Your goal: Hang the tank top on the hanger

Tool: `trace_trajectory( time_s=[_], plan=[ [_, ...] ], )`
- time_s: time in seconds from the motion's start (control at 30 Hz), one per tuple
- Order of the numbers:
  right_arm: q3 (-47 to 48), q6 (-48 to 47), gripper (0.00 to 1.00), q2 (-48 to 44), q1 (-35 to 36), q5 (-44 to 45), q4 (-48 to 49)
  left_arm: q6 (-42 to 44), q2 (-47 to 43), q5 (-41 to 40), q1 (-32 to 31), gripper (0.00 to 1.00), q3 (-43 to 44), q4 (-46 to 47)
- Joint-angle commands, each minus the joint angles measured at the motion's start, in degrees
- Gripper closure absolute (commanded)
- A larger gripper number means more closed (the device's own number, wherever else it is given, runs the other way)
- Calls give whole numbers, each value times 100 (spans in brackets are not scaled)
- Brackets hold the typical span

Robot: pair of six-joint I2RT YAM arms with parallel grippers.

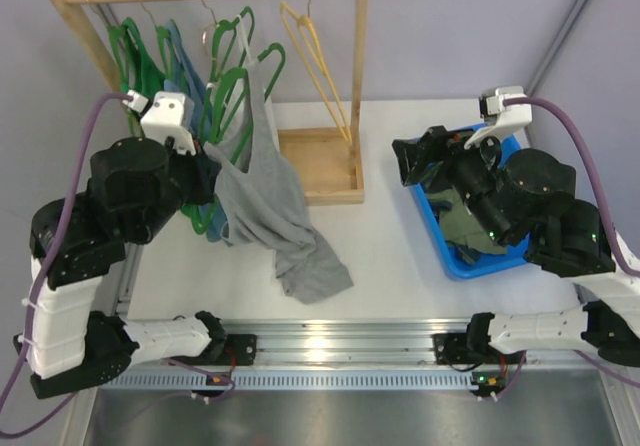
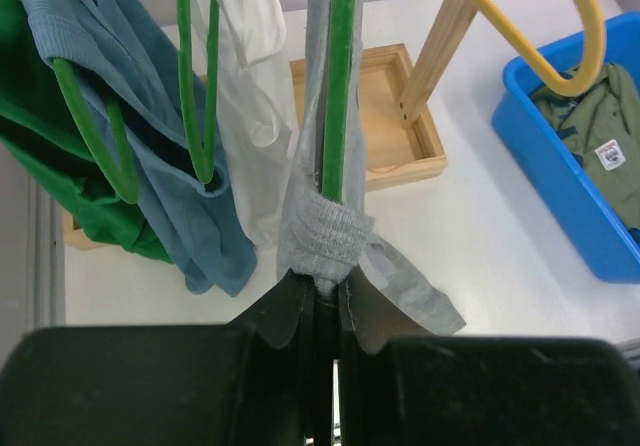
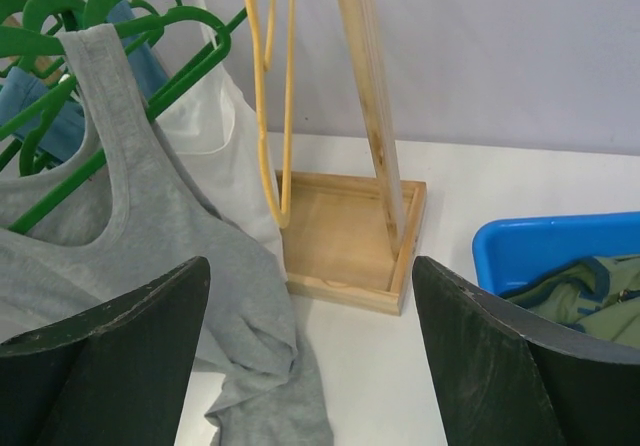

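The grey tank top (image 1: 270,201) hangs from a bright green hanger (image 1: 237,86), one strap up at the hanger and its lower part heaped on the table. In the left wrist view my left gripper (image 2: 325,288) is shut on the hanger's green bar (image 2: 340,76) and on the grey fabric (image 2: 320,234) bunched around it. From above, this gripper (image 1: 210,181) sits at the garment's left edge. My right gripper (image 1: 412,158) is open and empty, right of the rack. Its view shows the tank top (image 3: 130,226) draped on the hanger (image 3: 175,76), well ahead of the gripper (image 3: 310,266).
A wooden rack (image 1: 330,166) holds several green hangers with green, blue (image 2: 170,196) and white (image 2: 250,76) garments, and an empty yellow hanger (image 1: 320,66). A blue bin (image 1: 455,261) with an olive-green garment (image 1: 462,214) lies under the right arm.
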Motion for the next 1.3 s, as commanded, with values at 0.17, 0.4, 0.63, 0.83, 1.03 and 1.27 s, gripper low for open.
trace_trajectory(
  time_s=[0.17,0.4,0.63,0.83,1.03,1.27],
  plan=[
    [-47,129,18,-90,64,-98,-165,-176,498,-963,-9,100,79,648],
    [-143,261,18,-116,64,-248,-279,78,1113,-1342,52,100,315,1044],
    [-504,454,18,-327,64,-397,-271,264,1553,-692,526,100,281,1703],
    [-750,490,18,-512,64,-398,-271,334,1685,-604,755,100,360,2020],
    [-891,446,18,-618,64,-406,-209,422,1975,-543,1018,100,737,2020],
    [-944,411,17,-626,64,-432,-183,457,2300,-122,1528,100,1054,2178]
  ],
)
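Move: The free stretch of rod for the left hand's green hanger and grey tank top lies about 33 cm ahead of that hand, 5 cm right and 12 cm above. The white top hangs roughly 20 cm ahead of the left hand and 1 cm right, 8 cm below; the yellow hanger is some 27 cm ahead and 20 cm right, about level in height. From the right hand, that rod spot is about 32 cm ahead, 28 cm left and 9 cm up. Still gripping the hanger end, the left hand reaches 15 cm forward, turning counter-clockwise, towards the rod; right sinks 5. ##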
